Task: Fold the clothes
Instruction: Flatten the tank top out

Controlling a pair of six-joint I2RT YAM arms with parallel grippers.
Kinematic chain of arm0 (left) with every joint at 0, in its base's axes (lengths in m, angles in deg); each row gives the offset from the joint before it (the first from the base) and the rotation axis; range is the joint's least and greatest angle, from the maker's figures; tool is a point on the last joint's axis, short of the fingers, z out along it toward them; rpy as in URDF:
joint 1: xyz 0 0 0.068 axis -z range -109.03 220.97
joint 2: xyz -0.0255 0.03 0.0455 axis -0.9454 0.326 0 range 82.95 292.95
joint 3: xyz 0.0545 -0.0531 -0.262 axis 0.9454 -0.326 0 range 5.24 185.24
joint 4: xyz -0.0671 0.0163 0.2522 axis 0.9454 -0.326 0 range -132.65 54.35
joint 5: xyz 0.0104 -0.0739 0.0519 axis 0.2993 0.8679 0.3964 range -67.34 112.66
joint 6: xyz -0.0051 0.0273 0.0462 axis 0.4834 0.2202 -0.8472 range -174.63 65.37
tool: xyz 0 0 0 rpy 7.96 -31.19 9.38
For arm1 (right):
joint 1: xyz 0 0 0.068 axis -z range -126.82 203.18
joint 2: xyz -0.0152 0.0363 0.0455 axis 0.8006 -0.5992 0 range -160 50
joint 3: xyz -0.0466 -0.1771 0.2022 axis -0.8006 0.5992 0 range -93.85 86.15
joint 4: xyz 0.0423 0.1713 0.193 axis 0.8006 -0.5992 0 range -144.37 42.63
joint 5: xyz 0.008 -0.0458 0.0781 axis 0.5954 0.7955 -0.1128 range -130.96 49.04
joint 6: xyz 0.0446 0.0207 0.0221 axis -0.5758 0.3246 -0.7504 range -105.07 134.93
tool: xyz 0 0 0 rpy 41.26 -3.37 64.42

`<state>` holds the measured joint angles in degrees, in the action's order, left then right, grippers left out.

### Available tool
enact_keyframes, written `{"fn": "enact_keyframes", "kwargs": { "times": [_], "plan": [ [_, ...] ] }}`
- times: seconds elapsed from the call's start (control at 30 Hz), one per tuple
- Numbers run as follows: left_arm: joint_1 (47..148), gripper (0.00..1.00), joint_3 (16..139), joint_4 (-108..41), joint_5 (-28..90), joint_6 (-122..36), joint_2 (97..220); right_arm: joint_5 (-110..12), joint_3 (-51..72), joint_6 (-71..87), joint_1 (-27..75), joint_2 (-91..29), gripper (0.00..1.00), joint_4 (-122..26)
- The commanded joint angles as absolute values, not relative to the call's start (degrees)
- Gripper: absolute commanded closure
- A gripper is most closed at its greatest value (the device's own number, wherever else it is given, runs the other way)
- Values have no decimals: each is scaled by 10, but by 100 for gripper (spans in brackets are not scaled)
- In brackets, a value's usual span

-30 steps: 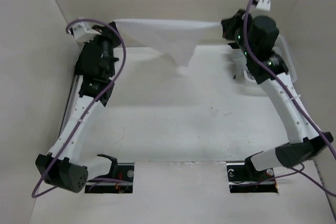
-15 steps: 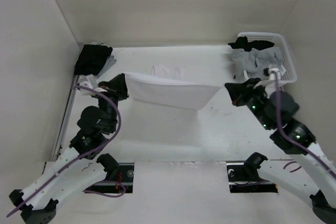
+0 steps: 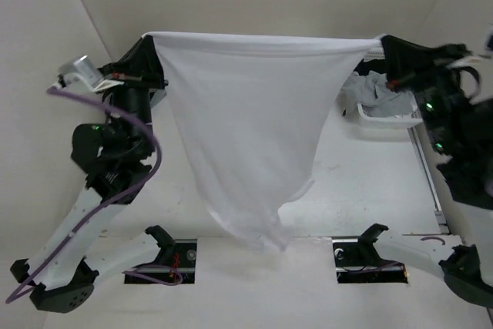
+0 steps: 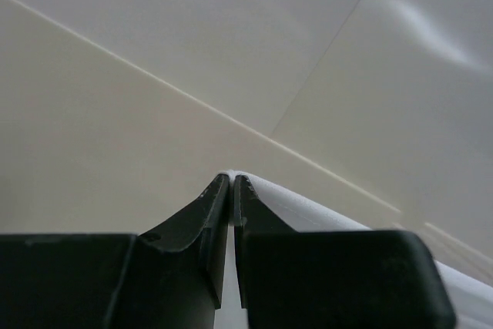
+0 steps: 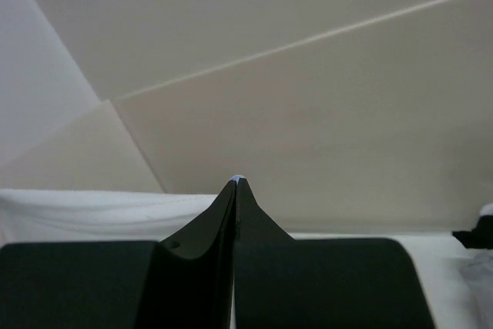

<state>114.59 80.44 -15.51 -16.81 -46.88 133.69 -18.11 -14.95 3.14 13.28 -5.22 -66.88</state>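
The white T-shirt [image 3: 246,129] hangs in the air, stretched taut between both arms, its lower end tapering down to near the table's front edge. My left gripper [image 3: 148,38] is shut on its upper left corner, and my right gripper [image 3: 380,39] is shut on its upper right corner. From the left wrist, my gripper [image 4: 232,177] pinches a white hem [image 4: 308,209] that runs off to the right. From the right wrist, my gripper [image 5: 238,181] holds a sliver of the shirt [image 5: 100,209], which stretches away to the left.
A white basket [image 3: 389,117] with grey and black garments [image 3: 373,90] sits at the back right, partly behind my right arm. White walls close in the table [image 3: 362,182] on the left, back and right. The arm bases stand at the near edge.
Both arms have risen and spread apart, lifting the T-shirt from low over the table into a wide hanging sheet. My left arm hides the black cloth pile at back left.
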Motion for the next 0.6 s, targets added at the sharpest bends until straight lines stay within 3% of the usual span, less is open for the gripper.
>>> {"fn": "enact_keyframes", "kwargs": {
  "times": [0.0,0.13,0.27,0.57],
  "plan": [
    [1087,99,807,-155,-156,-483,1393,-259,-132,15,217,-129,100,-672],
    [1014,99,790,-190,-109,-400,1438,-360,-132,-39,298,-200,100,-653],
    [931,99,816,-219,-46,-332,1506,-383,-208,-43,329,-300,100,-656],
    [853,99,1009,-283,9,-308,1624,-378,-615,-36,363,-554,100,-816]
  ]
}}
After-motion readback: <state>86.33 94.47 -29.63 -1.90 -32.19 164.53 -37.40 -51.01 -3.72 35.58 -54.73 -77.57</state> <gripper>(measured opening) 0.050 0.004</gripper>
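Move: Both hands hold the tank top stretched between them, with its loose lower end swung back towards the bases. The bare table's middle lies about 17 cm ahead of the left hand, 22 cm to its right and 60 cm below; from the right hand it is some 19 cm ahead, 25 cm left and 60 cm below. The folded clothes are roughly 41 cm ahead of the left hand and 24 cm left; the basket is 41 cm ahead of the right hand and 26 cm right. Keeping their grip on the two corners of the taut edge, both hands swing the tank top fast forward, out over the table, the left by about 22 cm and the right by some 27 cm, while the wrists tip the fingers down from their upward slant by roughly 20 degrees. On the way out they dip by about 13 cm, then start rising again by a few centimetres as the forward swing slows, the edge staying stretched between them and clear of the table. ##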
